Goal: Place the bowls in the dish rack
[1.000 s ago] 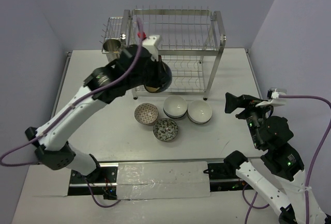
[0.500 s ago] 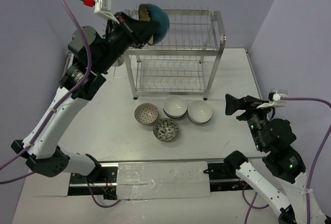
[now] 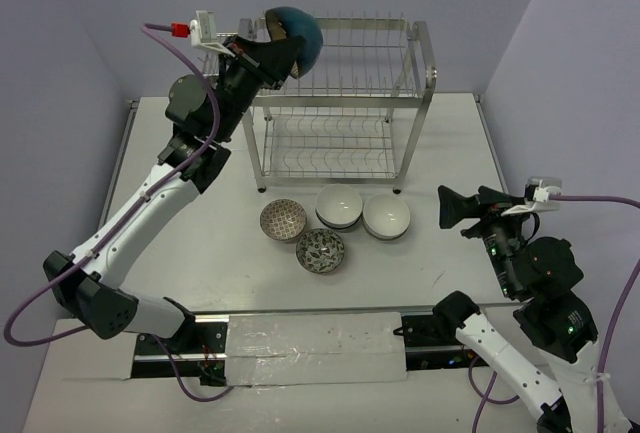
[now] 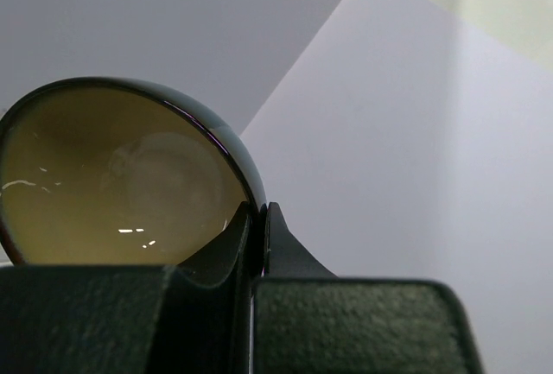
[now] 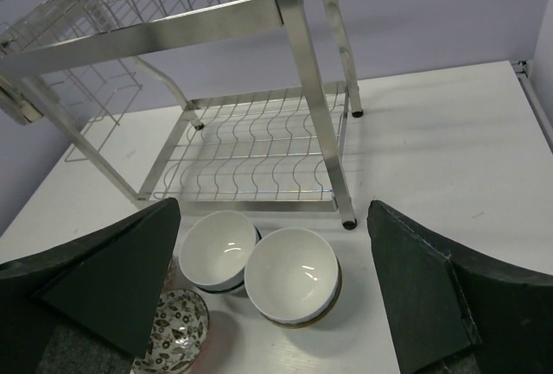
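My left gripper (image 3: 283, 50) is shut on the rim of the teal bowl (image 3: 298, 29), holding it on edge above the left end of the dish rack's (image 3: 340, 88) upper tier. In the left wrist view the fingers (image 4: 285, 249) pinch the rim, and the brown inside of the teal bowl (image 4: 112, 180) fills the left. Two white bowls (image 3: 339, 205) (image 3: 386, 217) and two patterned bowls (image 3: 283, 219) (image 3: 320, 250) sit on the table before the rack. My right gripper (image 3: 452, 207) hovers open to their right. The right wrist view shows the right gripper (image 5: 272, 210) with the white bowls (image 5: 218, 249) (image 5: 292, 275) beneath.
The rack's lower tier (image 5: 251, 145) holds nothing. Its small side basket (image 5: 91, 102) hangs at the left end. Lilac walls close in behind the rack and on both sides. A taped strip (image 3: 315, 348) runs between the arm bases at the near edge.
The left arm has lifted the teal bowl from in front of the lower tier up to the rack's top left, then tipped it over the upper tier. The right arm has barely moved.
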Controlling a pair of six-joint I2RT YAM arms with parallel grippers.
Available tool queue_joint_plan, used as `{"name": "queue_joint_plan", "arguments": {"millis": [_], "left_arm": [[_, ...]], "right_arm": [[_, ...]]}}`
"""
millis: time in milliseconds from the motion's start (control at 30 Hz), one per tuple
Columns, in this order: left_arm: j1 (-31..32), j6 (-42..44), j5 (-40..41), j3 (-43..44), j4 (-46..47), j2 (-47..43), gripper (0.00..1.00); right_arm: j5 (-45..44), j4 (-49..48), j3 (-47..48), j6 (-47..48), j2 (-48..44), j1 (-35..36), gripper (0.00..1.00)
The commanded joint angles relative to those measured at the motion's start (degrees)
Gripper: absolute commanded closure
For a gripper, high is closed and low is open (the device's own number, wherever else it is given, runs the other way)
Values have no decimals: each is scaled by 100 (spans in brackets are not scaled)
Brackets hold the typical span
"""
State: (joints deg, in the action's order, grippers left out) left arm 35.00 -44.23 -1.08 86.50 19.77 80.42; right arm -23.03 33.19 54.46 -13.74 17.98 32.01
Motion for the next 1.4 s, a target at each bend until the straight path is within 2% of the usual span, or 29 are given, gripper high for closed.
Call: {"name": "queue_joint_plan", "arguments": {"millis": [0,267,633,1067,1367], "left_arm": [[-64,46,212,-36,1776,-290,100],[-169,11,1030,-871,2786,-317,100],[-134,186,1760,-1373,3928,-53,100],[296,634,2313,-1082,4562,659,100],[393,653,2789,-1828,4975,554,100]], "right_arm": [[123,21,171,187,-40,42,4],[202,38,188,433,13,42,4],[343,249,258,582,48,42,4],[351,390,285,873,-101,86,4],[272,416,206,996,-198,411,3]]}}
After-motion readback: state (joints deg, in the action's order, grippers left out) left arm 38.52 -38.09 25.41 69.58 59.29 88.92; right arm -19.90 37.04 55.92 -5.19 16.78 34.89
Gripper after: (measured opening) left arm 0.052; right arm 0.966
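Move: My left hand already pinches the brown-and-blue bowl by its rim, over the rack's upper front edge. The left part of the upper tier is roughly 10 cm ahead of this hand, 5 cm left and 15 cm down. The rack's left side frame lies about 12 cm ahead, 10 cm left and 13 cm lower; the metal cup about 4 cm ahead, 16 cm left and 20 cm lower. From my right hand that tier spot is some 27 cm ahead, 33 cm left and 3 cm up. Keeping the rim pinched, I bring the bowl down some 6 cm and forward about 5 cm with my left hand, towards the left part of the upper tier. It first swings about 5 cm left, backs off some 3 cm to the right as it sinks, then eases left again; the wrist turns about 20 degrees counter-clockwise, its left side dipping. ##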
